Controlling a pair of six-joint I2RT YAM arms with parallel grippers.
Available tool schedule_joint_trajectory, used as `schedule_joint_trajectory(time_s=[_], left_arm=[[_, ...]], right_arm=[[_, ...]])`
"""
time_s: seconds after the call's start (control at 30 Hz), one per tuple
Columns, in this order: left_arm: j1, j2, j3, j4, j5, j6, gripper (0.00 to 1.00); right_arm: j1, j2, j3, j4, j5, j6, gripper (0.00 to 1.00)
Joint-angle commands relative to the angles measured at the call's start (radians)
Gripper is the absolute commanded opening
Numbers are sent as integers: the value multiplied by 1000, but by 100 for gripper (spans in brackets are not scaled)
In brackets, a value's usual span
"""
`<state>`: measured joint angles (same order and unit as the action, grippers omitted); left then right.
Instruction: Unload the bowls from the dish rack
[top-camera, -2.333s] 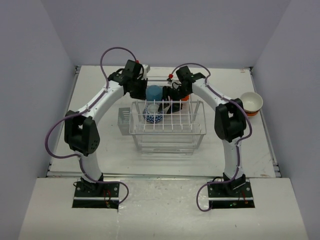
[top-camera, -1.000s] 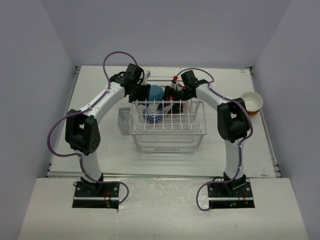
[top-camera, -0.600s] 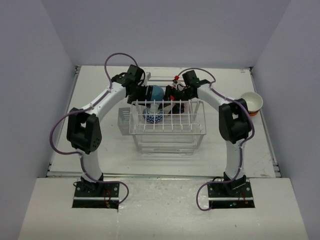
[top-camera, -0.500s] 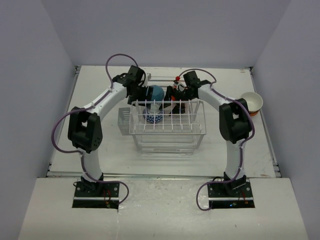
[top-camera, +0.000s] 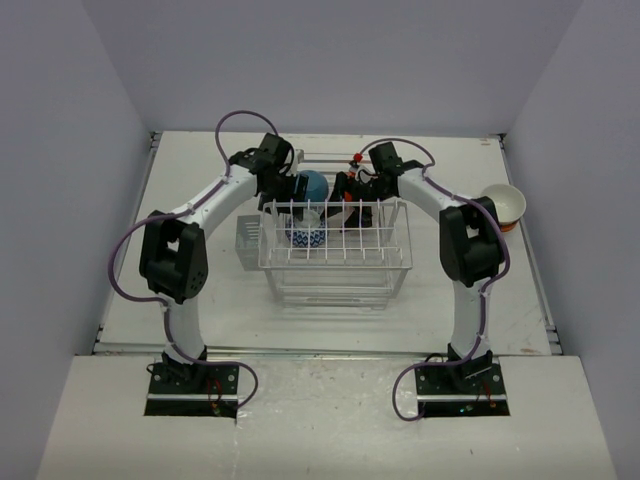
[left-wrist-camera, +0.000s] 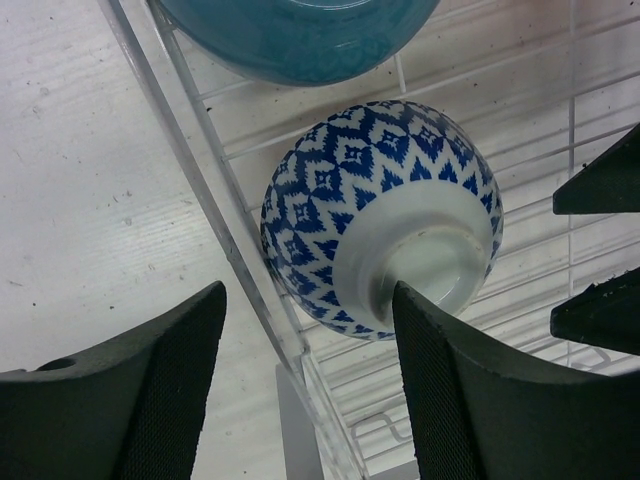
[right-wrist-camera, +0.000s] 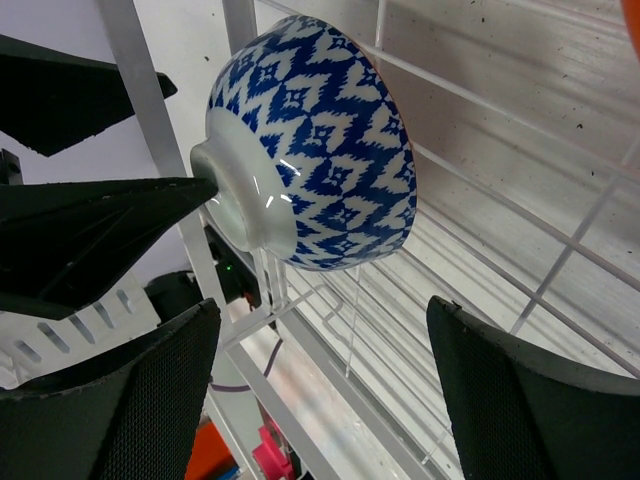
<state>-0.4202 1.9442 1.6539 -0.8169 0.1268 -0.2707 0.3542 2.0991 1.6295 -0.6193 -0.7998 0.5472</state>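
Note:
The white wire dish rack (top-camera: 335, 250) stands mid-table. A blue-and-white patterned bowl (top-camera: 305, 232) lies on its side inside at the back left, foot toward the rack's wall (left-wrist-camera: 385, 215) (right-wrist-camera: 315, 150). A plain blue bowl (top-camera: 312, 185) sits just behind it (left-wrist-camera: 300, 35). My left gripper (top-camera: 290, 190) hangs open at the rack's back left corner, its jaws (left-wrist-camera: 310, 400) straddling the rack's wall with nothing gripped. My right gripper (top-camera: 345, 195) is open inside the rack (right-wrist-camera: 325, 390), to the right of the patterned bowl and apart from it. An orange edge (right-wrist-camera: 632, 20) shows at the corner.
A cream bowl stacked on an orange one (top-camera: 503, 205) sits on the table at the far right. A small cutlery cup (top-camera: 248, 240) hangs on the rack's left side. Purple cables loop above both arms. Grey walls enclose the table.
My left arm has swung a little to the right and its jaws have spread wider. The blue bowl and the patterned bowl stay where they were. The right arm has also moved a little to the right.

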Motion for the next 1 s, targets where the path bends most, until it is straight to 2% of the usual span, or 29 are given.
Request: schedule_joint_trajectory(time_s=[0.0, 0.3, 0.43, 0.67, 0.97], left_arm=[[-3, 12, 1, 7, -30, -4, 68], [-3, 10, -3, -27, -76, -2, 51], [-2, 12, -3, -31, -87, -4, 46], [1, 13, -12, -34, -98, -9, 42], [17, 1, -25, -36, -102, -5, 40]], right_arm=[[-1, -40, 35, -14, -19, -23, 84], [-3, -11, 67, -16, -56, -29, 83], [-1, -2, 90, -33, -65, -36, 83], [-1, 24, 109, -74, -47, -66, 83], [6, 32, 56, -30, -45, -69, 84]])
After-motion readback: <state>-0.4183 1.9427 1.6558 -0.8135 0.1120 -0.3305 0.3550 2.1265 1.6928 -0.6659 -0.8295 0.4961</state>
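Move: The blue-patterned bowl's middle is about 5 cm right and 1 cm ahead of the left hand, 3 cm lower; the rack's left rail runs between its fingers, about 1 cm left of the hand point. The teal bowl is some 11 cm ahead and 6 cm right. From the right hand, the patterned bowl lies roughly 6 cm left, 2 cm ahead and 3 cm lower. Left fingers close in place around patterned bowl's foot and rack rail; right hand, open, rises 2 cm, sinks halfway. ##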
